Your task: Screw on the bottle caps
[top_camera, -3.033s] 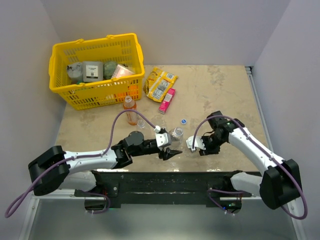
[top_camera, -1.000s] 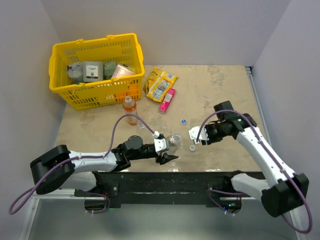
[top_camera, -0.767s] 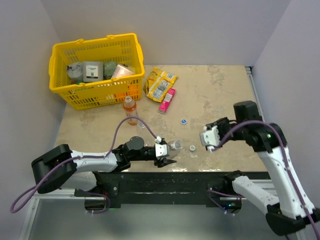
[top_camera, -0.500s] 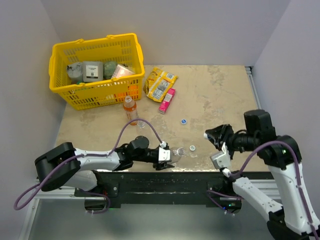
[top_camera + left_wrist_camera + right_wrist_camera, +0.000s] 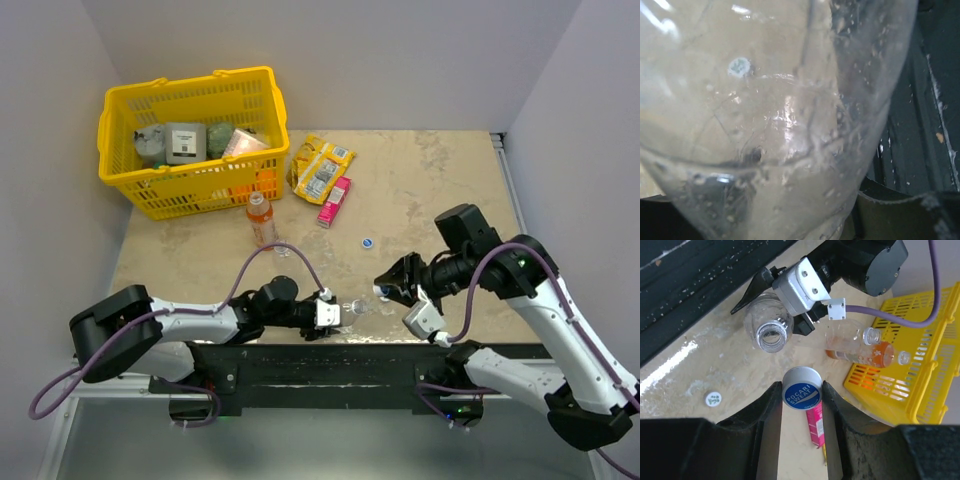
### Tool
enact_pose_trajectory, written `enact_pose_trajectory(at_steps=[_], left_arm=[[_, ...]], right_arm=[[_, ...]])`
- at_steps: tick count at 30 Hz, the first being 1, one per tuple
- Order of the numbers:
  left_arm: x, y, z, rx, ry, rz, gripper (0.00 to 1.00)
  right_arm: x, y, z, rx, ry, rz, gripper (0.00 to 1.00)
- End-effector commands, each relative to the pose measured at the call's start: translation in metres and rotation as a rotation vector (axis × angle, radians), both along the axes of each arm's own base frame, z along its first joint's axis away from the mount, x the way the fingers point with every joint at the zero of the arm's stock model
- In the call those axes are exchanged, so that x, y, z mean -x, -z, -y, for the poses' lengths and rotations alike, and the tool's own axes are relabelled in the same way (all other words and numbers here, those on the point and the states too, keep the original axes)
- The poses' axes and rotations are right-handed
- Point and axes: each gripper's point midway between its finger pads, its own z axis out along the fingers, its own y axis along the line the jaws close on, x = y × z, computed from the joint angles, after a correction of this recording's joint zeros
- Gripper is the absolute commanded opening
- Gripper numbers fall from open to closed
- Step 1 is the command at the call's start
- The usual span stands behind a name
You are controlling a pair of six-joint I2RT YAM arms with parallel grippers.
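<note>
My right gripper (image 5: pixel 801 396) is shut on a bottle cap (image 5: pixel 801 393) with a blue printed top and a grey rim. It hangs high over the table. Lower down to its left, my left gripper (image 5: pixel 333 311) is shut on a colourless bottle (image 5: pixel 768 331), tilted with its open mouth facing the cap. That bottle (image 5: pixel 790 125) fills the left wrist view and hides the fingers. A whitish cap (image 5: pixel 713 399) and a blue cap (image 5: pixel 367 241) lie on the table. An orange bottle (image 5: pixel 260 220) and another clear bottle (image 5: pixel 845 334) stand further back.
A yellow basket (image 5: pixel 255 90) with several items stands at the back left. A yellow snack packet (image 5: pixel 322 168) and a pink packet (image 5: pixel 335 200) lie beside it. The black base rail (image 5: pixel 330 360) runs along the near edge. Walls close in on three sides.
My right arm swung up and back, then came down leftward with the cap, now still high over the table. The left gripper drew the bottle closer to the front edge and tilted it.
</note>
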Motion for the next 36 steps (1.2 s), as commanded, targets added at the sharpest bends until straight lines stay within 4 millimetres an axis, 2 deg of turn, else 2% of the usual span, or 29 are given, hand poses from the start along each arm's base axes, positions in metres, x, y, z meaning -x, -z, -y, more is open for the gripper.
enact_pose_trajectory(at_steps=[1, 4, 6, 9, 12, 18, 26, 36], left_arm=[[-0.015, -0.001, -0.009, 0.063, -0.079, 0.098, 0.00], [-0.021, 0.001, -0.014, 0.071, -0.122, 0.117, 0.00], [-0.024, -0.002, -0.016, 0.078, -0.143, 0.132, 0.00], [-0.031, -0.002, -0.020, 0.069, -0.172, 0.144, 0.00], [-0.035, -0.001, -0.022, 0.065, -0.204, 0.118, 0.00], [-0.039, -0.005, -0.022, 0.082, -0.215, 0.107, 0.00], [-0.038, -0.015, -0.014, 0.126, -0.199, 0.098, 0.00], [-0.037, -0.022, -0.009, 0.154, -0.182, 0.105, 0.00]], right_arm=[[0.027, 0.011, 0.004, 0.043, 0.015, -0.186, 0.00], [0.032, 0.016, -0.001, 0.058, 0.007, -0.251, 0.00], [0.029, 0.024, -0.008, 0.095, 0.032, -0.354, 0.00], [0.018, 0.031, -0.024, 0.143, 0.112, -0.502, 0.00], [0.005, 0.023, -0.038, 0.116, 0.178, -0.557, 0.00], [0.002, 0.034, -0.041, 0.136, 0.176, -0.517, 0.00], [-0.010, 0.045, -0.048, 0.119, 0.212, -0.356, 0.00], [-0.021, 0.052, -0.056, 0.118, 0.256, -0.320, 0.00]])
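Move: The open mouth of the bottle held by the left hand lies about 3 cm back, 4 cm left and 7 cm below the right hand, which already pinches the cap. From the left hand, that cap is roughly level fore and aft, 8 cm to the right and 21 cm above. On the table some 27 cm below the right hand, a blue cap lies about 17 cm ahead and 3 cm left, and a white cap 4 cm ahead and 1 cm right. The pinched cap is brought left and down about 5 cm each way to the bottle's mouth, the right wrist rolling some 30 degrees and then easing part of the way back. Still gripping the bottle, the left hand first dips and shifts left 2 to 3 cm, then carries it forward about 3 cm with a slight counter-clockwise turn and rises a little. Both grips hold. ##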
